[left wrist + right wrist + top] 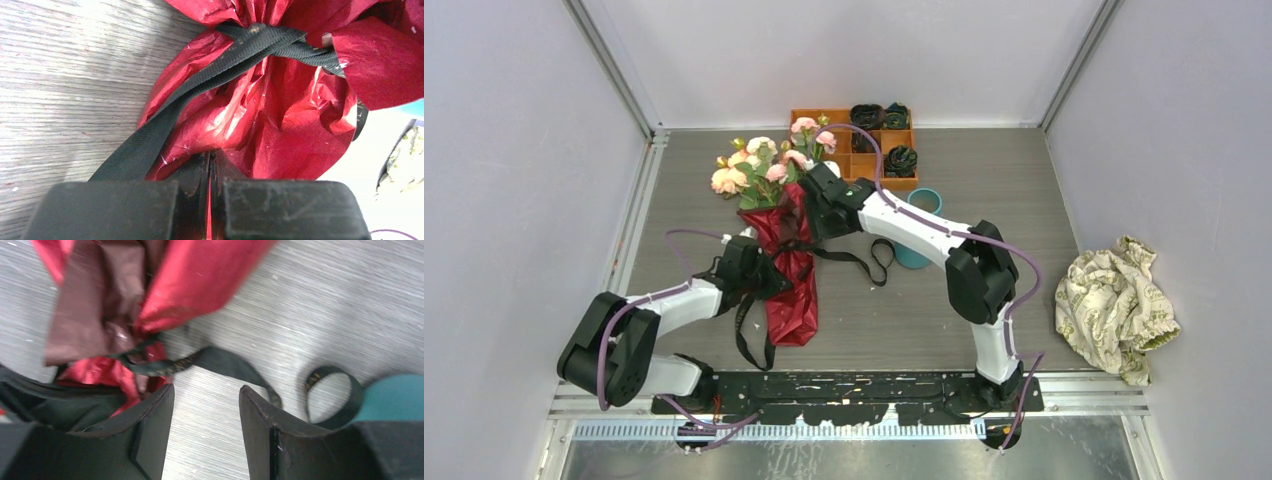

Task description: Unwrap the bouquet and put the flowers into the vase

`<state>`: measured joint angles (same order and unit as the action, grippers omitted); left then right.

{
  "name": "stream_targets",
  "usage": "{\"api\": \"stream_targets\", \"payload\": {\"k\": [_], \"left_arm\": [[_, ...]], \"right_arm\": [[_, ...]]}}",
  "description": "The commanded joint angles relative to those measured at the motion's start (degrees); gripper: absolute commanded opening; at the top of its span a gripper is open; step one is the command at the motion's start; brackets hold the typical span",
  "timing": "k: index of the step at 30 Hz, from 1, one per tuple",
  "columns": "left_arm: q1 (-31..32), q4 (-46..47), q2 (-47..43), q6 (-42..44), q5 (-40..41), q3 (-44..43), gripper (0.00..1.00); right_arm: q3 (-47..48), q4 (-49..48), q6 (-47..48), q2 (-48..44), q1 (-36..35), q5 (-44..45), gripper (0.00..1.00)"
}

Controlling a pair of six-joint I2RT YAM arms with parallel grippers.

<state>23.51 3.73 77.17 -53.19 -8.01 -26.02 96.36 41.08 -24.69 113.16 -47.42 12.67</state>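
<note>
The bouquet point(790, 285) lies on the table, its dark red wrapping point(280, 125) pointing toward me. The pink and peach flowers point(759, 162) spread out at its far end. A black ribbon point(864, 262) is still knotted round the paper's neck point(250, 45), and one side of it trails right point(225, 362), the other to the front left. My left gripper point(210, 159) is shut on a fold of the red wrapping, which shows between its jaws. My right gripper point(206, 390) stands open just right of the knot, holding nothing. The teal vase point(923, 203) stands upright behind my right arm, and its edge shows in the right wrist view point(395, 397).
An orange compartment tray point(836, 132) with dark rosettes sits at the back, close to the flower heads. A crumpled beige patterned cloth point(1116, 305) lies at the right edge. Grey walls close in the table on three sides.
</note>
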Motion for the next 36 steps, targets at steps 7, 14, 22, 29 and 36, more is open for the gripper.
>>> {"api": "stream_targets", "payload": {"k": [7, 14, 22, 29, 36], "left_arm": [[-0.63, -7.69, 0.11, 3.00, 4.68, 1.94, 0.00], [-0.64, -8.19, -0.07, 3.16, 4.99, 1.05, 0.00], [-0.66, -9.16, 2.05, 4.27, 7.11, -1.46, 0.00], [-0.63, -8.54, 6.16, 4.67, 7.55, -3.46, 0.00], [-0.69, -7.20, 9.54, 4.75, 7.48, -4.47, 0.00]], "right_arm": [[17.09, -0.42, -3.66, 12.61, -0.87, -8.21, 0.55], [18.59, 0.62, -4.91, 17.85, -1.62, -9.76, 0.53], [6.14, -1.09, -3.57, 9.61, -2.72, -8.46, 0.52], [-0.95, 0.29, -1.48, 1.90, -2.92, -6.62, 0.53], [-4.33, 2.44, 0.28, -1.20, -2.95, -7.04, 0.53]]}}
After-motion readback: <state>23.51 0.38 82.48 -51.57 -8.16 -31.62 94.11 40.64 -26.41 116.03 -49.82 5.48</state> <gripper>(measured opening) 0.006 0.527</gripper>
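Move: The black ribbon's crossing at the waist of the red wrap lies roughly 4 cm left of the right hand, 1 cm back and 8 cm below. From that hand, the loose ribbon loop is about 11 cm right and 4 cm back, the vase about 17 cm right and level ahead, and the flower heads about 13 cm ahead and 9 cm left. From the left hand, shut and low at the wrap, the crossing is about 7 cm ahead and 3 cm right. With its fingers staying about half open, the right hand sweeps left some 7 cm, starting slightly forward and then dropping about 8 cm to the ribbon crossing, before it draws back towards the base and right by several centimetres, rising about 4 cm again as the fingers tip some 10 degrees closer to straight down. The left hand keeps its shut fingertips low on the wrap behind the crossing and nearly still, then eases forward by a bit over 1 cm at the end. ##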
